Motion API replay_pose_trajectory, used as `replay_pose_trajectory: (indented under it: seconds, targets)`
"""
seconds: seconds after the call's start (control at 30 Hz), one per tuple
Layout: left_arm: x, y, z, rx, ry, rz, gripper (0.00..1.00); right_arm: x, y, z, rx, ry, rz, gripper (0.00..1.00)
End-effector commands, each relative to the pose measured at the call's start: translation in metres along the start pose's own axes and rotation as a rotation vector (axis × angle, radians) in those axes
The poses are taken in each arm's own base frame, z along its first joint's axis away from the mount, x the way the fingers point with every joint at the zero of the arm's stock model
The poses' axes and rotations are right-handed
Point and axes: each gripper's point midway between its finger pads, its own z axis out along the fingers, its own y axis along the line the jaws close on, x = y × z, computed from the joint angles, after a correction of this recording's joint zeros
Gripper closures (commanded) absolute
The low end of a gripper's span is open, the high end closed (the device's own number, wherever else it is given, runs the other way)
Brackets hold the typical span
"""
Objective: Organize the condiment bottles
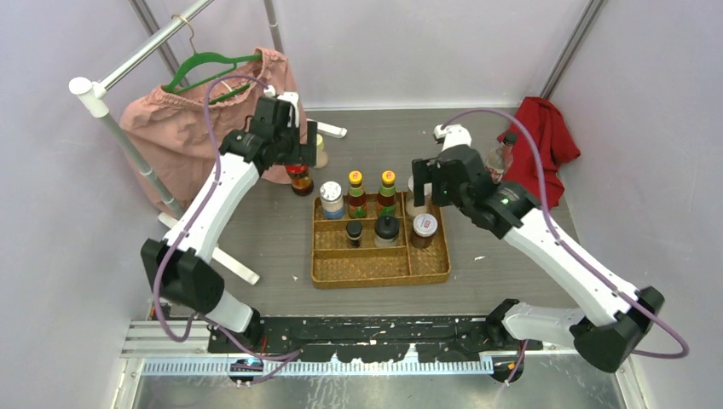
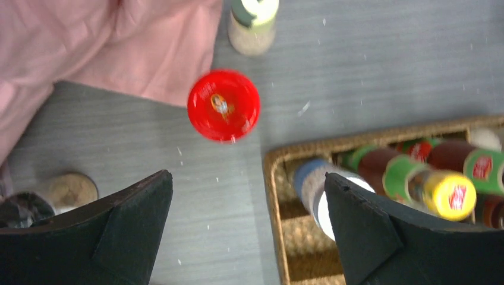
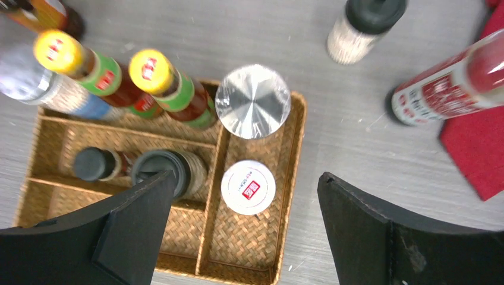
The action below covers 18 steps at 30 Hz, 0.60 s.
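Note:
A tan woven tray [image 1: 379,266] holds several condiment bottles: two yellow-capped ones [image 1: 355,193], a white-lidded blue jar [image 1: 332,199], a silver-lidded shaker [image 3: 253,101], a white-lidded jar [image 3: 248,187] and two black-capped ones [image 3: 157,169]. My right gripper [image 3: 246,176] hangs open above the white-lidded jar and holds nothing. My left gripper [image 2: 248,178] is open and empty over the table at the tray's far left corner. A red-capped jar [image 2: 223,105] stands just beyond the left gripper, outside the tray. Also outside are a pale bottle [image 2: 252,24], a black-capped shaker [image 3: 365,24] and a red-labelled bottle [image 3: 451,89].
A pink cloth [image 1: 183,119] hangs from a green hanger on a white pipe rack [image 1: 128,136] at the back left. A red cloth [image 1: 546,136] lies at the back right, beside the red-labelled bottle. Pale walls close in the table on three sides.

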Motion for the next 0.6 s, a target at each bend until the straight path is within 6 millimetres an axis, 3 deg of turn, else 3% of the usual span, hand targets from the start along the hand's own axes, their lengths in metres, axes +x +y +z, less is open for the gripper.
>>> replay_pose_trajectory:
  seconds: [0.0,0.13,0.3,0.37,0.57]
  targets:
    - [-0.042,0.009,0.019,0.005,-0.059,-0.051,0.00,-0.030,-0.015,-0.040,0.034,-0.071,-0.004,0.04]
    - [-0.043,0.026,0.048,-0.029,-0.012,-0.093,0.00,-0.035,-0.021,-0.052,0.041,-0.088,-0.006,0.04]
    - [-0.025,0.036,0.084,-0.056,0.059,-0.105,0.02,-0.027,-0.022,-0.049,0.042,-0.073,-0.009,0.04]
    - [-0.023,0.036,0.094,-0.052,0.062,-0.107,0.02,-0.024,-0.019,-0.046,0.033,-0.065,-0.011,0.04]
    - [-0.040,0.022,0.112,0.022,0.016,-0.075,0.03,-0.021,-0.015,-0.040,0.022,-0.052,-0.015,0.04]
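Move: The red-lidded jar's middle stands about 7 cm ahead of the open left hand, 1 cm to its left and some 16 cm below. The small yellow-lidded jar is about 14 cm ahead, 3 cm right; the blue-label jar in the tray is 1 cm back, 7 cm right. From the right hand the red-lidded jar lies roughly 15 cm ahead and 29 cm left; the white-lidded jar is nearly straight beneath it, about 15 cm down. For the red-lidded jar: the left hand sweeps forward about 8 cm to bring its wide-open fingers over the lid, drifting slightly left, then sinks nearly as far while tipping some 10 degrees further down. The empty right hand, open, climbs about 6 cm clear of the white-lidded jar, easing right and back, then settles partway down. ##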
